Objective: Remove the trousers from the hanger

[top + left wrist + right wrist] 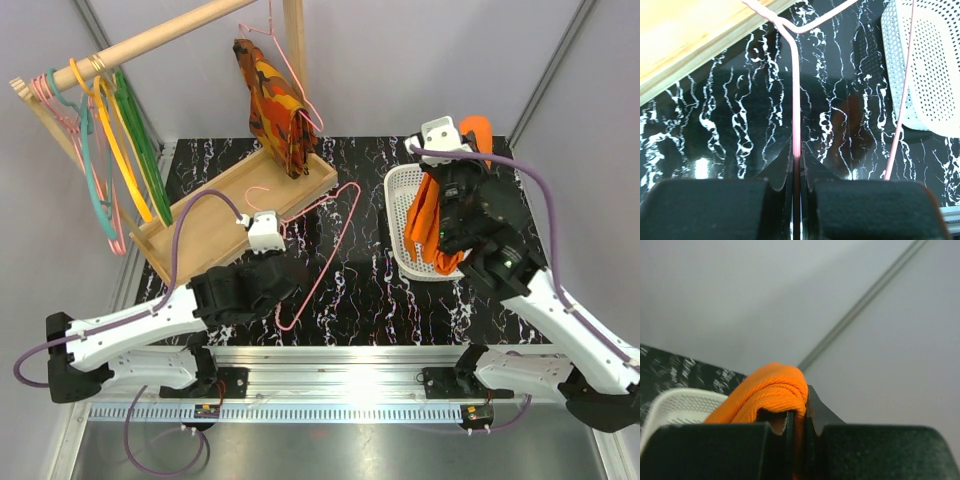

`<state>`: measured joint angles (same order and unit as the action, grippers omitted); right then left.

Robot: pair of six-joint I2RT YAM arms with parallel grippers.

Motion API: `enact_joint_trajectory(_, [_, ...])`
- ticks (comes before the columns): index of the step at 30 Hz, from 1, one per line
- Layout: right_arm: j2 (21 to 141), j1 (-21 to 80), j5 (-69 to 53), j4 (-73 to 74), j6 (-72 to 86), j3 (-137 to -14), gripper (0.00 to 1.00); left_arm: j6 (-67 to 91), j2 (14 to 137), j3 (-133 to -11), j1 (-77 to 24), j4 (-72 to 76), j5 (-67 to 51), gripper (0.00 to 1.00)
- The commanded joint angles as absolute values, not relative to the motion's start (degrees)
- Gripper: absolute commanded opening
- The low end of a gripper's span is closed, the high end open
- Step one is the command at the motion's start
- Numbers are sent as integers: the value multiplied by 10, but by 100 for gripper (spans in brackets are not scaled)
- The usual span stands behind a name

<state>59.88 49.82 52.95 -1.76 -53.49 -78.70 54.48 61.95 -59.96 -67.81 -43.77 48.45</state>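
Observation:
The thin pink wire hanger (330, 245) lies over the black marbled table, bare of cloth, its hook toward the wooden base. My left gripper (283, 272) is shut on one wire of the hanger (796, 100), which runs straight up from between the jaws. The plain orange trousers (428, 215) hang from my right gripper (470, 140) above the white basket (402, 190), their lower part hanging above it. In the right wrist view the jaws pinch a fold of the trousers (770, 390), which bulges over the left finger.
A wooden rack base (215, 220) lies at the back left under a wooden rail (150, 42) carrying green, yellow, teal and pink hangers (110, 150). A red, orange and yellow patterned garment (275, 105) hangs from another pink hanger near the upright post.

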Motion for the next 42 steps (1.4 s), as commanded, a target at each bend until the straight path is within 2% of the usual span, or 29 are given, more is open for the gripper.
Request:
enact_joint_trajectory(1, [597, 444, 559, -141, -621, -745, 0, 558, 586, -601, -675, -454, 520, 0])
enact_joint_trajectory(4, [595, 387, 580, -138, -605, -701, 0, 549, 570, -595, -676, -462, 519, 0])
enact_joint_trajectory(9, [575, 353, 604, -127, -577, -636, 0, 545, 543, -578, -675, -473, 505, 0])
enact_joint_trajectory(23, [545, 331, 636, -90, -577, -649, 0, 514, 491, -559, -675, -467, 456, 0])
enact_joint_trajectory(31, [520, 331, 607, -43, -580, -686, 0, 503, 482, -560, -675, -476, 457, 0])
enact_joint_trajectory(42, [587, 309, 556, -19, -514, -628, 0, 494, 489, -548, -676, -460, 440, 0])
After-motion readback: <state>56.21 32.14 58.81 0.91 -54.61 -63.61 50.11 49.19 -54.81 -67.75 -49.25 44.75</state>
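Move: Below the right hand, which still holds the orange trousers by one end, the white basket's middle lies about 10 cm ahead, 5 cm to the right and roughly 45 cm down. The pink hanger's middle is some 21 cm to that hand's left, 5 cm back and 29 cm lower. From the left hand, gripping the hanger, the basket is about 16 cm ahead and 33 cm right; the wooden tray's middle is 17 cm ahead and 15 cm left, both some 20 cm lower. Swinging down and to the right over the basket, the right hand keeps its pinch on the trousers, reaches forward a little on the way and turns some 25 degrees clockwise while tipping down; it sinks about 12 cm, draws back and rises some 4 cm, then starts down and forward again. The left hand, still clamping the hanger, eases about 5 cm left and slightly back, away from the basket. ##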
